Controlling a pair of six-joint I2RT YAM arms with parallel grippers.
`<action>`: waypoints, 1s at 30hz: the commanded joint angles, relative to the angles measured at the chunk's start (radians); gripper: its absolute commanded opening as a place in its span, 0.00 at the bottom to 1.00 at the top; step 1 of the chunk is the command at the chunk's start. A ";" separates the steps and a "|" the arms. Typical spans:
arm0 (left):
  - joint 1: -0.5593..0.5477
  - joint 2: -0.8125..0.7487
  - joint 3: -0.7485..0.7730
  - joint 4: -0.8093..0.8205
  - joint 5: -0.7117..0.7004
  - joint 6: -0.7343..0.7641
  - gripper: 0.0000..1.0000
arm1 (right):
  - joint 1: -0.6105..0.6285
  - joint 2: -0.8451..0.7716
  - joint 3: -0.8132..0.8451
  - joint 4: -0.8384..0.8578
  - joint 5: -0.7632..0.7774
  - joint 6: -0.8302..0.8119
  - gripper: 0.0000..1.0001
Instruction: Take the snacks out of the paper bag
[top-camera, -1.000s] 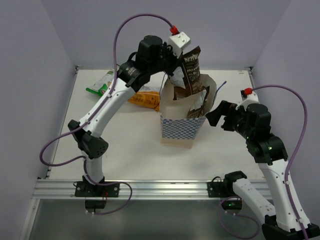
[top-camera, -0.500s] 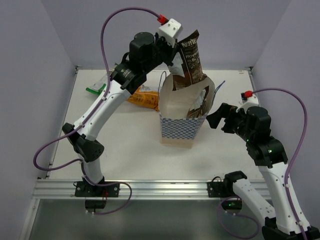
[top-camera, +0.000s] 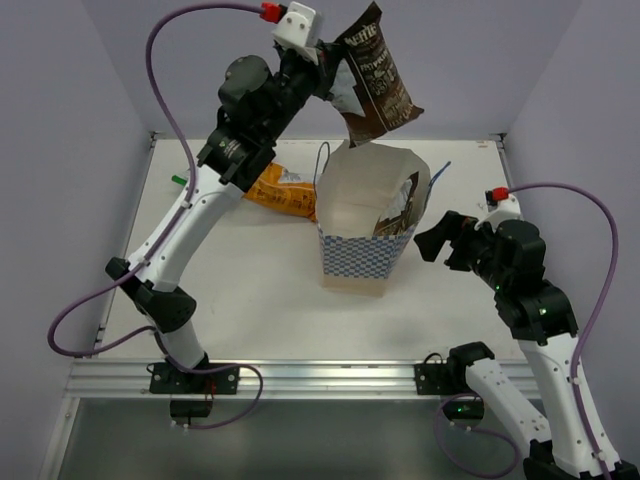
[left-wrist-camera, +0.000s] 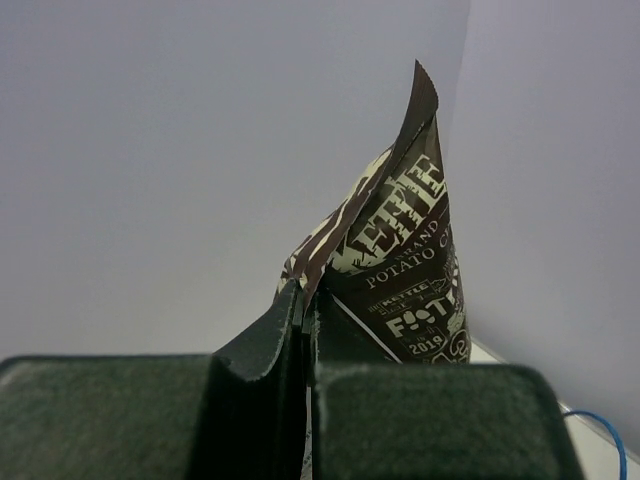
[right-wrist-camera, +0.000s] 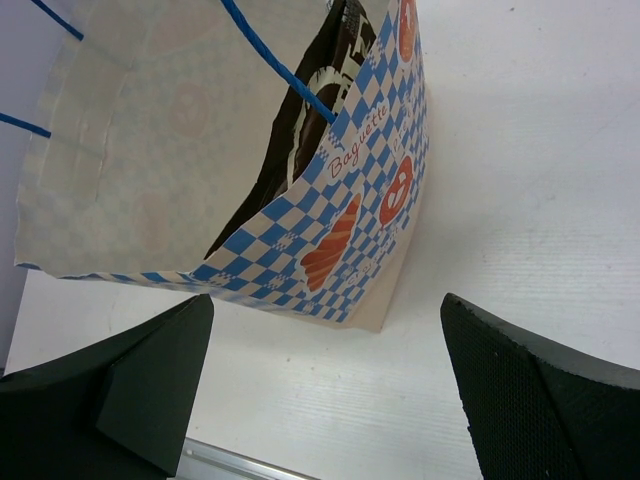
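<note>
My left gripper (top-camera: 337, 72) is shut on a corner of a dark brown snack packet (top-camera: 377, 85) with white lettering, which hangs high in the air above the paper bag (top-camera: 360, 262). In the left wrist view the packet (left-wrist-camera: 405, 250) stands up from between the closed fingers of the left gripper (left-wrist-camera: 305, 300). The blue-and-white checked bag stands upright and open, with a second dark brown packet (top-camera: 402, 212) leaning inside it. My right gripper (top-camera: 443, 240) waits open just right of the bag, apart from it. The right wrist view shows the bag wall (right-wrist-camera: 270, 225) and the packet inside (right-wrist-camera: 300, 130).
An orange packet (top-camera: 285, 195) lies on the white table left of the bag, under the left arm. A sliver of a green packet (top-camera: 178, 181) shows at the far left. Blue string handles (right-wrist-camera: 275, 65) hang over the bag's mouth. Lilac walls surround the table.
The left arm has risen and swung slightly left, lifting the brown packet fully out of the bag. The right arm has stayed in place.
</note>
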 joint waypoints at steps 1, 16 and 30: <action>0.043 -0.033 0.099 0.060 -0.073 -0.009 0.00 | -0.005 -0.014 -0.009 0.007 0.022 -0.003 0.99; 0.258 -0.344 -0.212 -0.267 -0.314 0.072 0.00 | -0.005 -0.005 0.020 0.000 0.015 -0.053 0.99; 0.259 -0.717 -0.807 -0.549 -0.257 -0.098 0.00 | -0.005 0.066 0.037 -0.018 -0.055 -0.080 0.99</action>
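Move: Far below the left hand, which already holds the brown chip bag, lies the bare table it is carried to: about 25 cm left, level fore and aft, some 52 cm down. The orange bag lies roughly 15 cm ahead and 12 cm left, the green chip bag 22 cm ahead and 31 cm left; the paper bag stands 8 cm back and 7 cm right. From the right hand the bare spot is about 44 cm left, 18 cm ahead. Swinging left away from the paper bag, the left hand carries the pinched brown chip bag about 22 cm across, nearly level at first. It then sinks some 18 cm and draws back towards the bare table on the near side of the other snacks, the wrist tipping down roughly 30 degrees and turning counter-clockwise, fingers staying shut. ##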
